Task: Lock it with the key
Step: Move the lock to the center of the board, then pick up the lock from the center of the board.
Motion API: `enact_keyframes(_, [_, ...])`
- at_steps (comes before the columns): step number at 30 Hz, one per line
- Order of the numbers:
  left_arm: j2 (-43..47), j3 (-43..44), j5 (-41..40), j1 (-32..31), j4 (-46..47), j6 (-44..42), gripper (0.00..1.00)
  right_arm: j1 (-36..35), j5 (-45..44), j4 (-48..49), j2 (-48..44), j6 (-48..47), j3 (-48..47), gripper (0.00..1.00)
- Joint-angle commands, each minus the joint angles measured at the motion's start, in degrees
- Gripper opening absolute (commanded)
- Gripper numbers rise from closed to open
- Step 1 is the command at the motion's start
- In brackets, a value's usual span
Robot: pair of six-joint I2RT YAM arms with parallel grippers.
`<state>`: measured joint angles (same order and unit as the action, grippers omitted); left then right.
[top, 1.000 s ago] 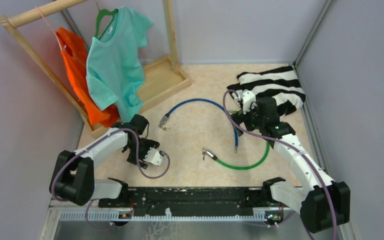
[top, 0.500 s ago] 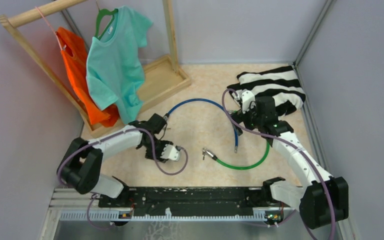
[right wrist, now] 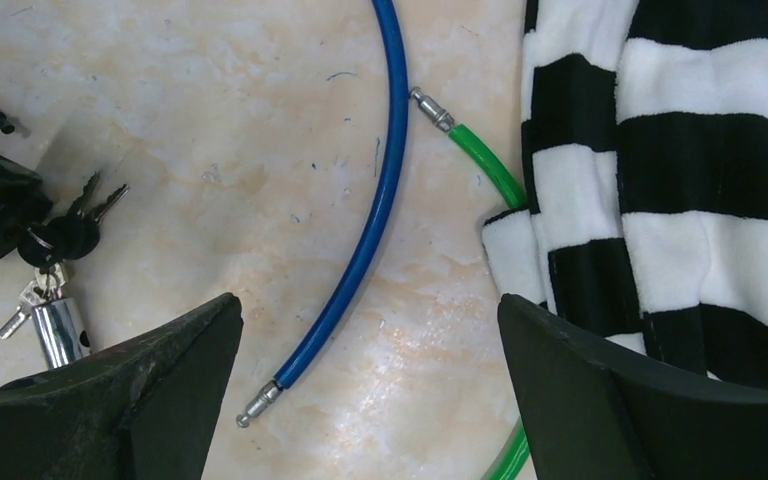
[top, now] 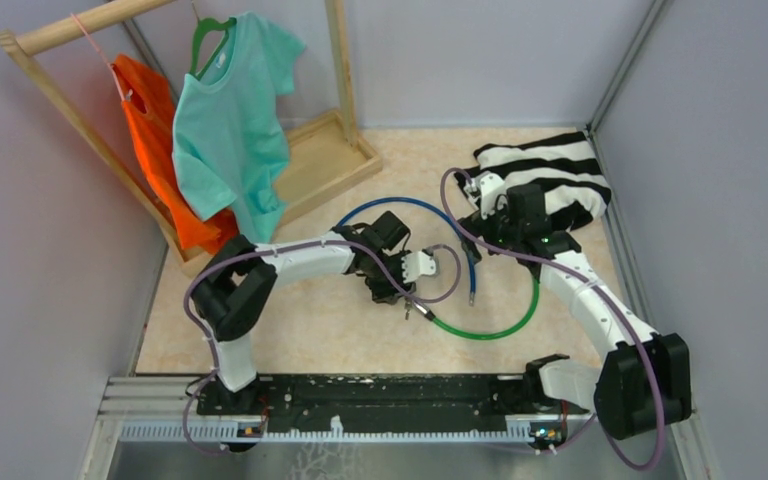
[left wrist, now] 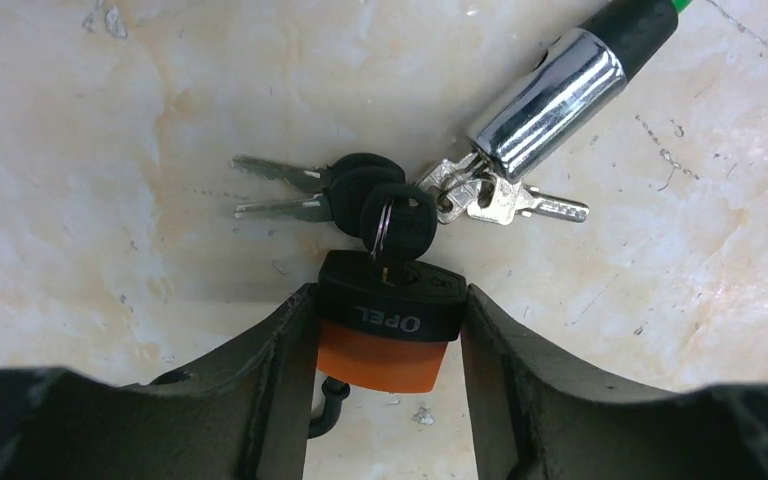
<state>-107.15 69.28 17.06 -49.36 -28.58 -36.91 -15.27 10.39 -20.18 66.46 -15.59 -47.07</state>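
An orange and black padlock [left wrist: 385, 350] sits between the fingers of my left gripper [left wrist: 388, 300], which is opening at its sides. A black-headed key [left wrist: 397, 225] stands in its keyhole, with two more black keys [left wrist: 290, 190] on the ring. Just beyond lies the chrome end [left wrist: 545, 100] of the green cable [top: 490, 332], with silver keys [left wrist: 520, 205] beside it. In the top view my left gripper [top: 392, 290] is at the table's middle. My right gripper [right wrist: 368, 300] hangs open over the blue cable [right wrist: 385, 170], holding nothing.
A black and white striped cloth [right wrist: 680, 150] lies at the right, partly over the green cable. A wooden clothes rack [top: 335, 150] with a teal shirt [top: 230, 130] and an orange shirt [top: 150, 150] stands at the back left. Grey walls enclose the table.
My left arm swung from the near left to the middle, beside the green cable's chrome end, carrying the padlock there, and its jaws are now opening. My right gripper drifted slightly farther back.
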Motion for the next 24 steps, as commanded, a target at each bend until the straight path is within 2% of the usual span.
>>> enact_keyframes(1, [5.1,-5.7,0.9,0.1,2.6,5.2,0.61,-0.7,2.7,1.9,0.4,0.4,-2.8,0.99])
enact_keyframes(5, [13.0,-10.6,2.8,2.2,3.6,3.9,0.82,-0.7,7.5,3.5,0.8,0.4,-2.8,0.99])
enact_keyframes(9, [20.7,-14.5,8.8,7.0,4.1,3.1,0.94,-1.0,14.0,4.1,3.7,1.3,-4.6,0.99])
enact_keyframes(15, [29.3,-17.7,17.8,20.9,4.7,5.4,0.97,-5.8,19.7,4.9,10.3,-0.2,-6.7,0.99])
enact_keyframes(19, [33.0,-18.4,23.8,30.2,5.2,7.6,0.97,-13.1,21.3,6.2,14.4,-5.7,-6.8,0.95])
enact_keyframes(24, [34.8,-18.0,28.6,37.3,5.8,9.6,0.97,-20.2,21.8,3.4,21.3,-14.4,-9.8,0.94])
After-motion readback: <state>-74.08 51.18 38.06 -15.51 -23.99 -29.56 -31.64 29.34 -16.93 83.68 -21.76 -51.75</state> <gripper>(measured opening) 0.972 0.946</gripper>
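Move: The lock is already between my left fingers, down at the middle of the board. Its keys stick out about 4 cm to the right, level with it; the green cable's chrome end lies 7 cm right and 3 cm back, and the blue cable's free tip some 19 cm right, about 1 cm back. From my open right hand the lock is roughly 18 cm left, 7 cm back and 12 cm below. I open my left fingers wide and let go of the lock, easing back and left a little first, then lift clear and swing off leftward and forward, ending some 14 cm left and 12 cm up while the fingertips tilt up toward the right. My right hand, kept open, sweeps about 14 cm left, also back and down toward the lock, turning counter-clockwise about 35 degrees. ##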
